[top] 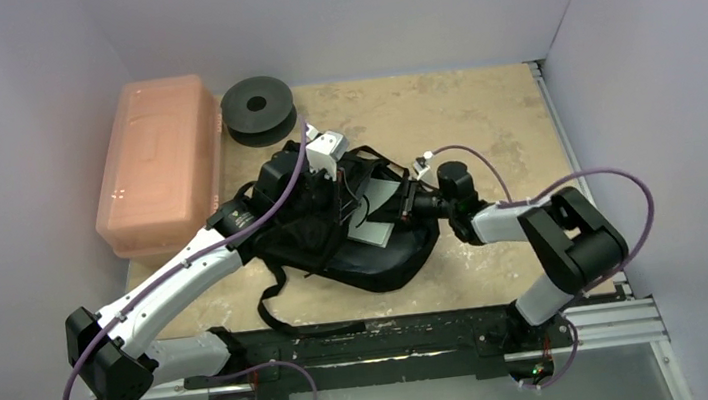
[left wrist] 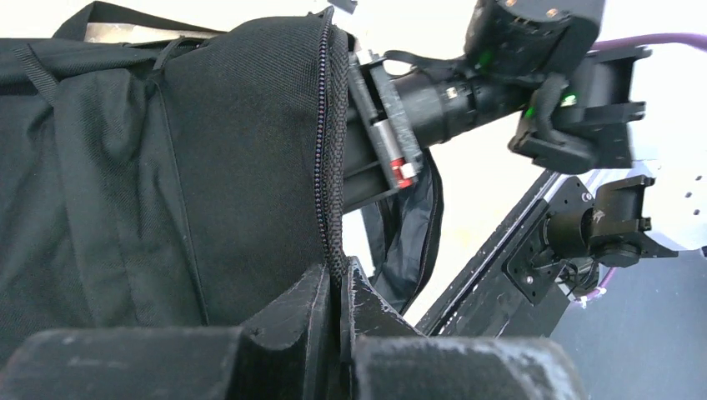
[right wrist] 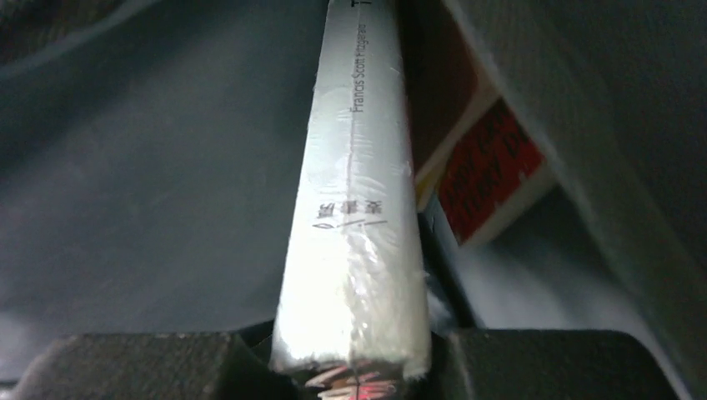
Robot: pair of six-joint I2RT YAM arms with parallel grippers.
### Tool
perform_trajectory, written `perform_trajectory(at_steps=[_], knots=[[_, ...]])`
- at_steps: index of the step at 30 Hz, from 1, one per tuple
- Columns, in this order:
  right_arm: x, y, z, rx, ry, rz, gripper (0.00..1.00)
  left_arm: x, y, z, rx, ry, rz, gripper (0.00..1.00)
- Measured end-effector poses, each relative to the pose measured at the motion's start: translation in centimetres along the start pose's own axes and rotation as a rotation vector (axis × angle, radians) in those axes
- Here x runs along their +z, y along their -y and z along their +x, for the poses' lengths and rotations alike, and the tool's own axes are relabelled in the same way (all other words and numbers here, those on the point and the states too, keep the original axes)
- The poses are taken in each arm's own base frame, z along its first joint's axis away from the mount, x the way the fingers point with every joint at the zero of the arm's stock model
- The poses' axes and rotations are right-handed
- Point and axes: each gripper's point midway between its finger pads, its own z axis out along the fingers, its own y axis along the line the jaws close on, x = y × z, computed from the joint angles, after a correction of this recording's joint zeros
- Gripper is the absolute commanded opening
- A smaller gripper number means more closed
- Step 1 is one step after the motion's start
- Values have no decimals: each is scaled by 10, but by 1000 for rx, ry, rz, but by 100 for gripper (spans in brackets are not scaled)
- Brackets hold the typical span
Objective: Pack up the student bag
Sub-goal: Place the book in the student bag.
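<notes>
The student bag [top: 382, 262], black and soft, lies mid-table with its mouth held open. My left gripper [top: 327, 155] is shut on the bag's zipper edge [left wrist: 324, 158] and lifts that flap; the fingers [left wrist: 296, 304] pinch the zip tape. My right gripper [top: 403, 204] reaches into the opening, shut on a white shrink-wrapped book [right wrist: 354, 208] held by its spine between the jaws [right wrist: 354, 354]. The grey lining [right wrist: 150, 192] surrounds the book. A second item with a red label [right wrist: 488, 179] lies inside beside it.
A pink translucent box [top: 159, 162] stands at the back left, with a black round spool [top: 258, 108] next to it. A bag strap [top: 276, 304] trails toward the black base rail [top: 396, 341]. Walls close in on the left, back and right.
</notes>
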Motion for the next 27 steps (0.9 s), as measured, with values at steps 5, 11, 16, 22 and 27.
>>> perform_trajectory(at_steps=[5, 11, 16, 22, 27], knots=[[29, 1, -12, -8, 63, -50, 0, 0, 2, -3, 2, 12, 10, 0], [58, -3, -27, -24, 113, -80, 33, 1, 2, -4, 3, 16, 11, 0], [62, -2, -35, -35, 152, -78, 51, 1, 2, -4, 3, 16, 9, 0], [56, 13, -29, -100, 139, 27, 67, 1, 2, -3, 2, 11, 7, 0], [41, 19, -19, -164, 114, 114, 73, 0, 2, -3, 1, 11, 8, 0]])
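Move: The book, already inside the student bag's mouth and held by its spine edge in the right fingers, has its middle about 5 cm left of that hand, level with it fore and aft, 3 cm lower. The open compartment it is going into centres 5 cm left, 3 cm back and 7 cm below; the red book already packed lies 7 cm left, 1 cm ahead, 6 cm below. From the left hand, holding the zipped flap, the compartment is 7 cm right, 5 cm back and some 15 cm below. The book is pushed deeper into the bag by the right hand, which goes about 5 cm forward and nearly as far left, sinking slightly. The fingers then open wide and let go of the book, while the hand backs off some 2 cm back and to the right, sinks a little more and tilts about 10 degrees. The left hand stays put, still pinching the flap edge to hold the bag open. ##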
